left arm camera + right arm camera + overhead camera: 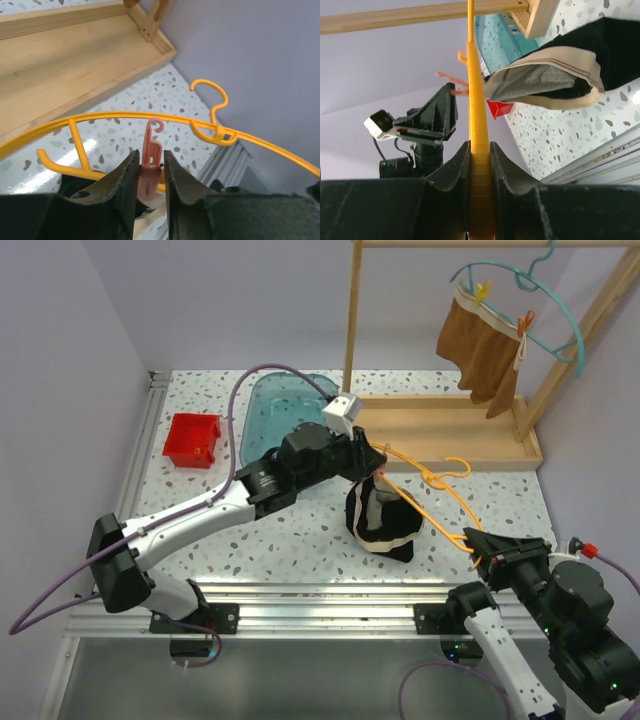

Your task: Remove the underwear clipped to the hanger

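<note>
The black underwear [382,512] with beige waistband hangs from a yellow hanger [440,485] held over the table. My left gripper [372,464] is shut on the pink clip [151,150] that pins the garment to the yellow hanger [125,120]. My right gripper [478,543] is shut on the hanger's end [480,150]. The garment's pale lining [545,80] shows in the right wrist view. The rust-brown underwear [484,352] hangs clipped to a teal hanger [545,315] on the wooden rack.
A wooden rack with a tray base [450,430] stands at the back right. A clear blue-green bin [280,410] and a small red box [193,440] sit at the back left. Metal rails [300,605] run along the near edge.
</note>
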Available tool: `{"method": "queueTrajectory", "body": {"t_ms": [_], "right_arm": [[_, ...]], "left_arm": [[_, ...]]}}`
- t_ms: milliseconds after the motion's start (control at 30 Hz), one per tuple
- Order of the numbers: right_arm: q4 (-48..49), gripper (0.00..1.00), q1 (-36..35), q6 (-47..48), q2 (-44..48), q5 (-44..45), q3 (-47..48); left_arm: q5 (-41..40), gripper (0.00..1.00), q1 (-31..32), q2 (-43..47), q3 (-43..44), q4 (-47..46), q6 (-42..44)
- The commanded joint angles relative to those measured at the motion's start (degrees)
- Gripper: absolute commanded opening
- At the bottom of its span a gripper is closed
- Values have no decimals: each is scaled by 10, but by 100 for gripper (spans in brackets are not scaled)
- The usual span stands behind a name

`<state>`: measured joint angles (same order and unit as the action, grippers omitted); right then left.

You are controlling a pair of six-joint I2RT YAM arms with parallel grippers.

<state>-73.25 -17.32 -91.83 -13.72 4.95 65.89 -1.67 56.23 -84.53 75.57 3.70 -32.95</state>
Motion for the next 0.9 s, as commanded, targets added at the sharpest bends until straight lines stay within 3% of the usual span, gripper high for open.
{"method": "queueTrajectory", "body": {"t_ms": [0,67,100,200,367,533,700,867], "right_arm": [[-3,0,0,-37,-8,32,-11],[8,0,1,-19,-15,35,-8],[12,0,1,5,-18,32,-7],[40,0,0,71,-34,20,-7],[75,0,0,204,-66,30,26],[112,0,0,435,-129,-10,82],[109,0,1,638,-184,-42,151],[102,0,2,780,-206,-48,194]], "left_arm": [[-36,31,-1,54,-29,-141,-71],[-31,49,-1,54,-27,-132,-89],[-28,68,-1,55,-24,-119,-96],[-25,100,-1,55,-12,-99,-117],[-29,100,-13,62,14,-21,-140],[38,100,-44,60,27,57,-171],[126,100,-83,44,9,72,-214],[211,100,-110,8,-3,48,-289]]}}
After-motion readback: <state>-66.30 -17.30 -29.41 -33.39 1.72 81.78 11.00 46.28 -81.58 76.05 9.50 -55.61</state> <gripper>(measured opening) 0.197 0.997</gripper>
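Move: The pink clip, still fastened to the orange hanger, is between my left fingers. The underwear hangs about 11 cm beneath it and some 5 cm back, 1 cm to the right; the hanger's hook is roughly 14 cm to the right of the clip, level fore-and-aft and about as high. From my right hand, gripping the hanger's other end, the clip is some 20 cm left and 15 cm ahead, at about its height. I spread my left fingers wide and let go of the pink clip, rising about 5 cm off it, then ease left and back down, rolling the hand. My right hand keeps its pinch on the hanger and, after a brief pause, rolls it some 60 degrees, left side dropping, while going up about 5 cm and forward 4 cm. ##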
